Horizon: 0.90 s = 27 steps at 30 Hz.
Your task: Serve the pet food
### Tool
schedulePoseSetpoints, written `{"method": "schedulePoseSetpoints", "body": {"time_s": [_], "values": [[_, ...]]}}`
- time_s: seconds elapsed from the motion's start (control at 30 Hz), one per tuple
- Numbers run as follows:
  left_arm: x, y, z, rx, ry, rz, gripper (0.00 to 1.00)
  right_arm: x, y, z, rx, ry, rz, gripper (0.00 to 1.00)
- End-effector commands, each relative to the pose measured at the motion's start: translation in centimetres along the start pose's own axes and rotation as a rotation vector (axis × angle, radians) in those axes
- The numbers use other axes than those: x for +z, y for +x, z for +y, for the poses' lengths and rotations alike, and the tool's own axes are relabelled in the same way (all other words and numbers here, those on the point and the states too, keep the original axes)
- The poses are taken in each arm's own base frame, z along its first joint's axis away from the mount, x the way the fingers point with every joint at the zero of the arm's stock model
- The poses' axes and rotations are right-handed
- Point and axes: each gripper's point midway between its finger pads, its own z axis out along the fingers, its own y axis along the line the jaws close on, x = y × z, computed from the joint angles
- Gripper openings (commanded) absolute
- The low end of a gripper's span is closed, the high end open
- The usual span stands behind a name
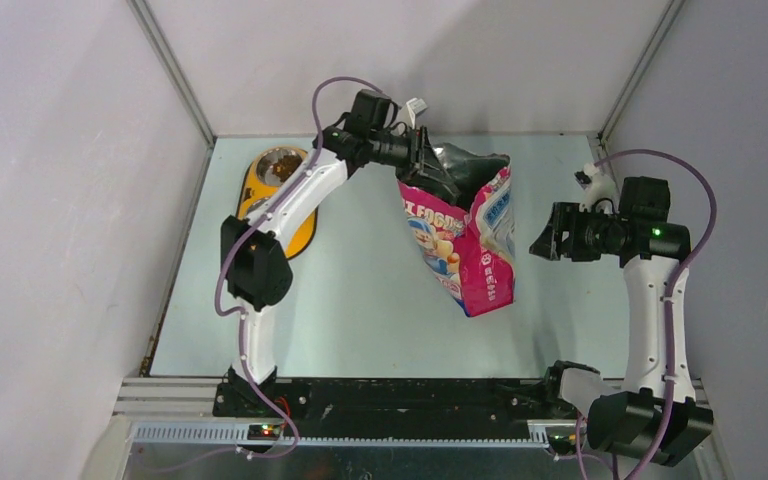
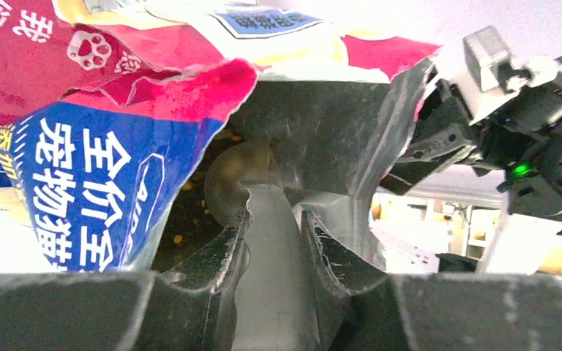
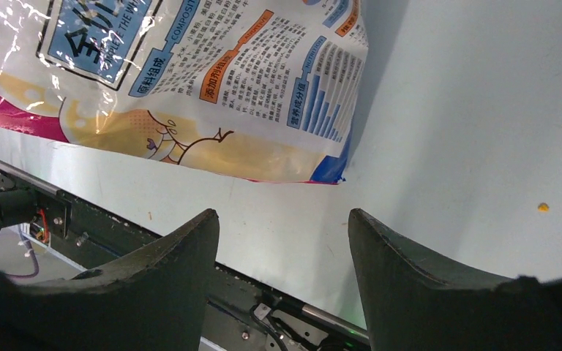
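The pink and blue pet food bag [image 1: 470, 250] stands open in the middle of the table. My left gripper [image 1: 425, 160] is at its mouth, shut on the grey handle of a clear scoop [image 2: 271, 241]. The scoop's bowl [image 2: 230, 175] reaches inside the silver-lined bag [image 2: 80, 161], where dark pet food [image 2: 190, 212] shows. More brown pet food [image 1: 280, 160] fills a metal bowl at the back left. My right gripper [image 1: 545, 240] hangs open to the right of the bag, apart from it, with nothing between its fingers [image 3: 282, 213].
The metal bowl sits in an orange-yellow feeder [image 1: 248, 185] partly under my left arm. One stray kibble [image 3: 542, 207] lies on the pale table right of the bag [image 3: 190, 95]. White walls close in the table on the left, back and right.
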Motion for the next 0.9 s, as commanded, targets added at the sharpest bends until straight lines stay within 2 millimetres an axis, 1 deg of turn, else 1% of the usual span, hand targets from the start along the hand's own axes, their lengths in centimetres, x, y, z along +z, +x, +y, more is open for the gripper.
{"method": "schedulePoseSetpoints", "body": {"time_s": [0.0, 0.13, 0.23, 0.33, 0.37, 0.43, 0.47, 0.57, 0.67, 0.7, 0.73, 0.77, 0.8, 0.83, 0.87], "values": [[-4.9, -1.4, -7.0, 0.057, 0.144, -0.082, 0.0, -0.7, -1.4, -0.4, -0.034, 0.029, -0.032, 0.68], [-6.0, -1.7, -7.8, 0.088, 0.145, -0.113, 0.0, -0.9, -1.4, -0.3, -0.036, 0.031, -0.035, 0.68], [-6.5, -1.7, -8.0, 0.095, 0.136, -0.126, 0.0, -1.0, -1.3, -0.2, -0.042, 0.03, -0.039, 0.68], [-6.8, -1.6, -7.5, 0.092, 0.097, -0.148, 0.0, -1.1, -1.4, -0.2, -0.05, 0.033, -0.044, 0.68], [-7.1, -1.3, -7.3, 0.079, 0.075, -0.149, 0.0, -1.2, -1.4, -0.2, -0.053, 0.037, -0.048, 0.68], [-7.4, -1.6, -6.6, 0.067, 0.043, -0.178, 0.0, -1.5, -1.5, -0.5, -0.067, 0.057, -0.054, 0.68], [-7.4, -1.7, -6.6, 0.033, 0.05, -0.185, 0.0, -1.7, -1.6, -0.7, -0.072, 0.071, -0.053, 0.68], [-8.1, -3.0, -6.7, -0.024, 0.103, -0.245, 0.0, -2.1, -1.6, -1.0, -0.091, 0.097, -0.051, 0.68], [-8.6, -3.7, -5.8, -0.062, 0.12, -0.271, 0.0, -2.3, -1.6, -1.3, -0.081, 0.115, -0.053, 0.68], [-8.8, -3.7, -4.9, -0.1, 0.111, -0.278, 0.0, -2.4, -1.6, -1.5, -0.075, 0.119, -0.055, 0.68], [-9.0, -4.0, -4.7, -0.099, 0.12, -0.295, 0.0, -2.4, -1.6, -1.5, -0.073, 0.122, -0.055, 0.69], [-9.2, -4.0, -3.6, -0.14, 0.109, -0.309, 0.0, -2.5, -1.6, -1.7, -0.072, 0.129, -0.056, 0.69], [-9.5, -4.4, -3.5, -0.136, 0.118, -0.328, 0.0, -2.5, -1.5, -1.8, -0.071, 0.133, -0.054, 0.69], [-9.8, -4.5, -2.8, -0.168, 0.112, -0.344, 0.0, -2.6, -1.5, -1.9, -0.072, 0.139, -0.051, 0.69], [-10.1, -4.8, -2.9, -0.162, 0.124, -0.36, 0.0, -2.5, -1.5, -2.0, -0.072, 0.14, -0.049, 0.69]]}}
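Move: The scoop held in the left hand is bound for the pet bowls: the empty near bowl lies some 39 cm to its left, 6 cm farther out and 25 cm below, while the already filled far bowl is about 38 cm left and 19 cm ahead. The food bag's middle is roughly 4 cm right, 5 cm back and 13 cm below this hand. From the right hand the near bowl lies around 55 cm left, 18 cm ahead and 20 cm below. The scoop, its bowl end down in the bag's mouth, is raised about 7 cm by the left hand, then eased some 4 cm back down while being drawn left and a little forward, towards the bowls, 6 cm left in all. The fingers keep their pinch on the handle, swinging some 15 degrees counter-clockwise and levelling slightly; the empty right hand drifts 2 cm to the right, away from the bag. ##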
